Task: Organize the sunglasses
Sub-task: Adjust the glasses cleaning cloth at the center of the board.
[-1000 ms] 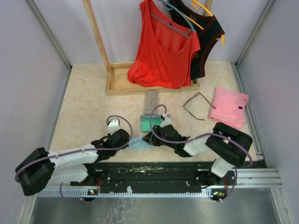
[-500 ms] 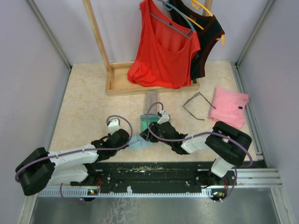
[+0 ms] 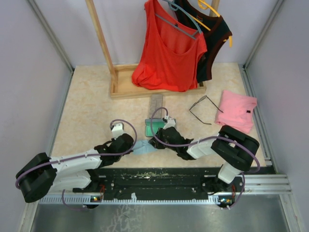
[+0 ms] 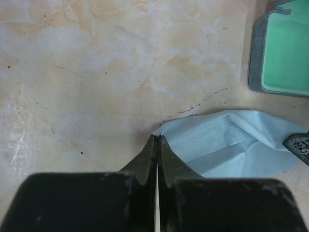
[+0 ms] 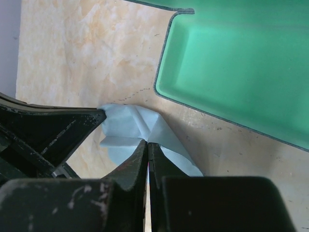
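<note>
One pair of sunglasses (image 3: 205, 109) lies open on the table at the right, beside a pink cloth, far from both grippers. A light blue wiping cloth (image 3: 144, 148) lies crumpled between the two grippers. My left gripper (image 4: 157, 138) is shut on the cloth's (image 4: 231, 142) left corner. My right gripper (image 5: 147, 143) is shut on a raised fold of the cloth (image 5: 128, 126), pinching it from the other side. In the top view the left gripper (image 3: 134, 145) and right gripper (image 3: 153, 142) almost face each other across the cloth.
An open glasses case with green lining (image 3: 157, 127) lies just behind the cloth, also in the right wrist view as the case (image 5: 241, 58). A grey oblong case (image 3: 156, 103) lies behind it. A pink folded cloth (image 3: 236, 110) and a wooden rack base (image 3: 126, 88) with hanging tops stand further back.
The right gripper, open a moment ago above the cloth, has come down slightly and shut on the cloth's fold. The left arm has not moved.
</note>
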{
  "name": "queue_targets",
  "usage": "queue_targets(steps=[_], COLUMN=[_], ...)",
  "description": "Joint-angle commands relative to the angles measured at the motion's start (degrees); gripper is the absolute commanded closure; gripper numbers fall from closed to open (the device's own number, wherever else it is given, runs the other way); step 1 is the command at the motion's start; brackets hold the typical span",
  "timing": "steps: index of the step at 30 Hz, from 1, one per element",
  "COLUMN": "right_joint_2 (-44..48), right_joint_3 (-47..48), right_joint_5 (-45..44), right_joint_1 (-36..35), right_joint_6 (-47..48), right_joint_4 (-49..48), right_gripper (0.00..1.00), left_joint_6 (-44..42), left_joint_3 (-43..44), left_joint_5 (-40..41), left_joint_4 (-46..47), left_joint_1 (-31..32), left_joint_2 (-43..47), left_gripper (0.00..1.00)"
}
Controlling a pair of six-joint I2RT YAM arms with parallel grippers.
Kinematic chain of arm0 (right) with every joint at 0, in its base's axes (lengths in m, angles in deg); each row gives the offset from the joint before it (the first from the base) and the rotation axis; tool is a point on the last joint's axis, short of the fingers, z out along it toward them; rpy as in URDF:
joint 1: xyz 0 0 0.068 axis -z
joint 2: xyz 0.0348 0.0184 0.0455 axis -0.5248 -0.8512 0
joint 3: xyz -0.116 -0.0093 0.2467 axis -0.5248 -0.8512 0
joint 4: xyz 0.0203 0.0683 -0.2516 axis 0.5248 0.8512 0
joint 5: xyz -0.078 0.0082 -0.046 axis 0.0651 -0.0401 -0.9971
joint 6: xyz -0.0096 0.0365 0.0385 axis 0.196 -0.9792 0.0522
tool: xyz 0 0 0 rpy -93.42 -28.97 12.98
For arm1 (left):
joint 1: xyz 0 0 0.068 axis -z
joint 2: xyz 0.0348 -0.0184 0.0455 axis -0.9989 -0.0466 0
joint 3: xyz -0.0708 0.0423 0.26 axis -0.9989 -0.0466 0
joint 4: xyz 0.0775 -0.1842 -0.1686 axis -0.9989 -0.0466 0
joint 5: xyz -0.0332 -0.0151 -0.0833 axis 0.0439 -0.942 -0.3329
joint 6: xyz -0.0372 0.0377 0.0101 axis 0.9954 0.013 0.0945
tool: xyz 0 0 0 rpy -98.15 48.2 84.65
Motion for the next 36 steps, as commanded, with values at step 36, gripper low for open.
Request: queue_targets(steps=[36], right_joint_2=[45.5], right_joint_3=[0.1], right_joint_5=[-14.4], right_joint_1=[-21.0], right_joint_6=[-7.7], right_joint_4=[48.8], right_gripper=[1.0], left_joint_6=[10.8], left_joint_3=[14.2], left_joint_5=[7.0], left_joint_4=[-28.2], left_joint_1=[33.5], left_joint_2=[8.6], left_gripper=[1.0])
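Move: Both closed grippers already pinch the blue cleaning cloth: its middle lies about 6 cm to the right of the left hand and level with it. From the right hand the cloth's middle is some 5 cm left and 3 cm back. The board's near edge runs about 10 cm straight back of the left hand and 13 cm straight back of the right. The open green case stands 9 cm ahead of the right hand and 4 cm right, the grey case 21 cm ahead. Keeping their pinch on the cloth, both hands lift it and draw it back over the board's near edge, away from the green case. The right hand first goes mostly up, then about 11 cm back and a little right, ending some 10 cm higher; the left goes back about 10 cm while rising and shifting right, turning clockwise some 25 degrees. ##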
